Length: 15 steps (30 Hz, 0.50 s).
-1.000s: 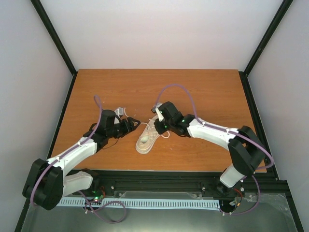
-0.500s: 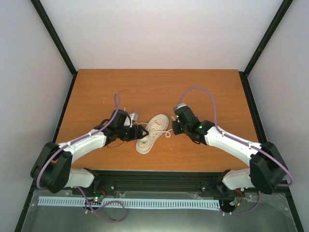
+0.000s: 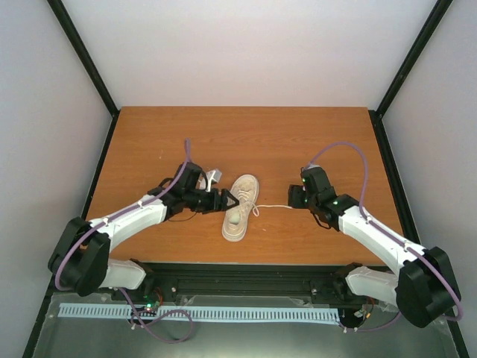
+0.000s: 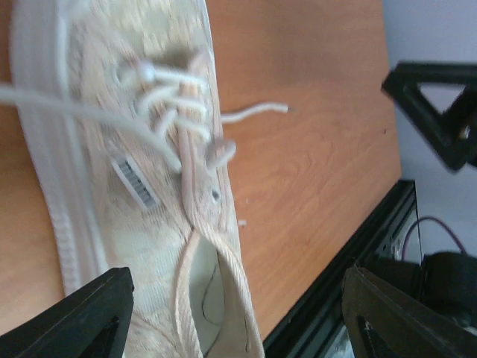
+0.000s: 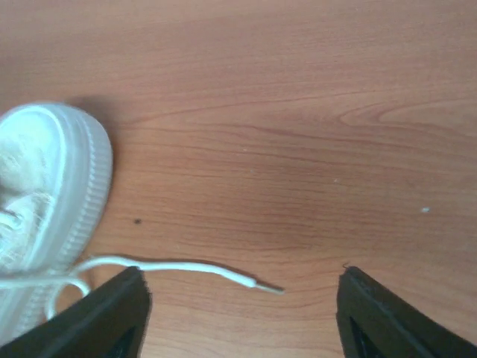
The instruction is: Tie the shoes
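The cream shoe (image 3: pixel 240 207) lies on the wooden table (image 3: pixel 246 142), toe pointing away from the arms. In the left wrist view its laced top (image 4: pixel 141 171) fills the left side. My left gripper (image 3: pixel 229 200) is at the shoe's left side. The left gripper (image 4: pixel 238 321) is open, and the heel opening lies between its wide-apart fingers (image 4: pixel 82 317). One lace (image 3: pixel 274 206) runs from the shoe to the right. Its tip (image 5: pixel 257 283) rests loose on the wood between the fingers (image 5: pixel 395 317) of my open right gripper (image 5: pixel 242 321). The shoe's toe (image 5: pixel 52 186) shows at the left of that view.
A black metal rail (image 3: pixel 261 270) runs along the table's near edge and also shows as a black rail (image 4: pixel 350 283) in the left wrist view. Black posts and pale walls close in the table's sides and back.
My right gripper drew the lace out to the right, away from the shoe, then opened and let it go. The shoe swung more upright. My left gripper moved right, up to the shoe.
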Each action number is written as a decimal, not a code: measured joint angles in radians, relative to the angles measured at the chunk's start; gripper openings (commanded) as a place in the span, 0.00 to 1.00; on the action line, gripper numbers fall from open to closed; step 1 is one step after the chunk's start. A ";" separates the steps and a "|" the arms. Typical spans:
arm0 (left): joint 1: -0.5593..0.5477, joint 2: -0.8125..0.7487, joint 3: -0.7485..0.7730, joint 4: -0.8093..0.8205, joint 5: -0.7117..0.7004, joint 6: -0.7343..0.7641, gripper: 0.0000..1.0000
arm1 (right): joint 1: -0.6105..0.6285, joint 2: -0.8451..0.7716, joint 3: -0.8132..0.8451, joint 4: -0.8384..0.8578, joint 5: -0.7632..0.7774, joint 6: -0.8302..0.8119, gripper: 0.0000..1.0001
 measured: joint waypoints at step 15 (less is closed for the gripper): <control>0.196 0.246 0.318 -0.182 -0.436 -0.040 0.68 | 0.000 -0.063 0.023 0.038 -0.116 -0.040 0.85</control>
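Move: The left shoelace runs forward-left from the shoe; its middle lies about 11 cm ahead of the left hand, 8 cm to its left and 10 cm below. The shoe is beneath the left hand, its middle some 4 cm to the right, with the right shoelace 19 cm to the right, level with the hand. From the right hand, that right lace's middle is about 8 cm left and 10 cm below, and the shoe's middle 23 cm left. Towards the left shoelace the left hand sweeps off the shoe, some 13 cm forward and 9 cm left at nearly constant height, turning about 30 degrees counter-clockwise and tipping its fingers steeper, still open above the lace. Over the already released right lace, the right gripper spreads wider, rising about 3 cm and easing slightly left. ##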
